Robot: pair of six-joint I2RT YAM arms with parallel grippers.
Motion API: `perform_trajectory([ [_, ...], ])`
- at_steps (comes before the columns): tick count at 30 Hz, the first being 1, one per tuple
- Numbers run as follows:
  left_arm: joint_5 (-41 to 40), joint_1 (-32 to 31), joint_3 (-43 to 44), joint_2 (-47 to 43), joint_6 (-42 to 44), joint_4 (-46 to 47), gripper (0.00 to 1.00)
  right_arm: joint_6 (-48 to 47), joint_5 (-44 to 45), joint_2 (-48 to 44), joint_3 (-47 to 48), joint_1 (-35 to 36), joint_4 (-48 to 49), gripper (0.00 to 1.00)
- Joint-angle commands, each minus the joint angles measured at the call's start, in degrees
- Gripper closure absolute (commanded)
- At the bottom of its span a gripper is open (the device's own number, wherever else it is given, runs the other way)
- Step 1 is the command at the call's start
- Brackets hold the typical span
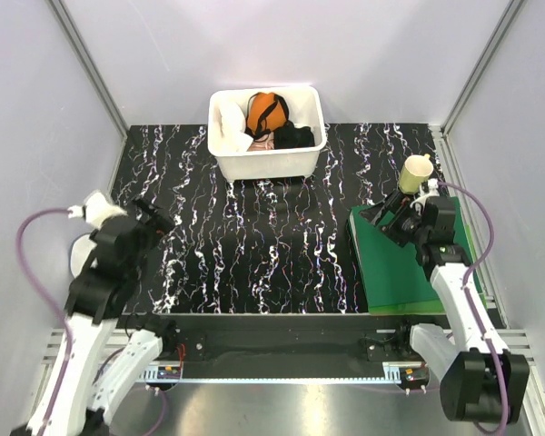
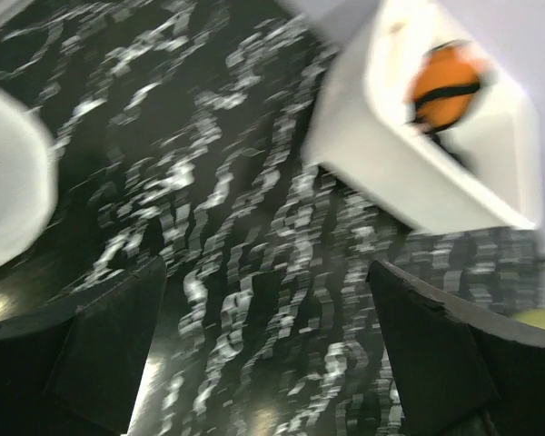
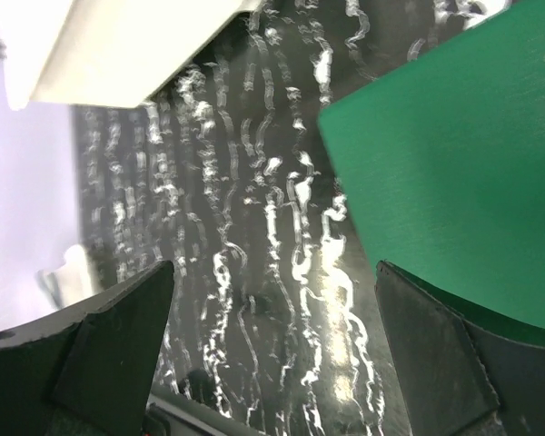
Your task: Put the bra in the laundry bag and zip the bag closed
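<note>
The white tub [image 1: 300, 162] stands at the back centre. An orange piece with black straps in its middle looks like the bra, beside a plain white fabric piece and a black one [image 1: 293, 136]. A white rounded thing [image 1: 80, 247], largely hidden under my left arm, appears to be the laundry bag [image 2: 7, 182]; it is blurred at the left wrist view's edge. My left gripper [image 1: 160, 219] [image 2: 272, 354] is open over the bare mat, well short of the tub [image 2: 409, 173]. My right gripper [image 1: 381, 218] [image 3: 272, 350] is open at the green board's left edge, holding nothing.
A black mat with white streaks [image 1: 254, 245] covers the table. The green board [image 1: 404, 268] [image 3: 454, 163] lies at the right. A pale yellow cup [image 1: 416, 173] stands behind my right wrist. Lilac walls close in the left, right and back.
</note>
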Motion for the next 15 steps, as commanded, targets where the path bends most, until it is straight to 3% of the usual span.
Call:
perform_trajectory([
  [1, -3.51, 4.5, 4.11, 12.76, 1.05, -6.74, 0.01, -4.71, 6.14, 1.65, 8.72, 2.1, -7.36, 0.0],
  [4, 6.48, 15.65, 4.64, 21.81, 5.45, -2.96, 0.01, -7.44, 10.55, 1.47, 11.72, 5.79, -9.31, 0.0],
  [5, 8.27, 21.68, 4.21, 23.84, 5.97, -2.08, 0.01, -7.88, 10.38, 1.21, 12.25, 7.36, -9.49, 0.0],
  [8, 10.74, 30.84, 4.37, 31.05, 5.45, 0.65, 0.01, -7.62, 6.61, 0.59, 13.39, 9.04, -9.76, 0.0],
  [13, 0.33, 35.18, 7.27, 40.28, 6.33, 3.37, 0.01, -6.48, -1.3, -0.46, 12.78, 10.89, -9.15, 0.0],
  [15, 4.3, 37.38, 9.38, 44.05, 6.59, 2.68, 0.01, -6.92, -3.07, -0.81, 12.51, 11.68, -9.06, 0.0],
])
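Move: About level with the left hand, some 20 cm to its left and 24 cm below, lies the white mesh laundry bag. The white box stands roughly 32 cm ahead and 20 cm to the right, 21 cm lower; the black clothing inside it sits about 7 cm to the right of the box's middle. From the right hand the bag is some 65 cm to the left, about 6 cm back and 13 cm below. Swooping down and left towards the laundry bag, the open left hand drops about 14 cm and travels nearly as far left, with a small early reach forward. Its fingers tip steeply down, nearly 40 degrees, while the hand swings counter-clockwise; it touches nothing yet. The right hand, also open and empty, rises about 5 cm above the green board and drifts 4 cm left. ##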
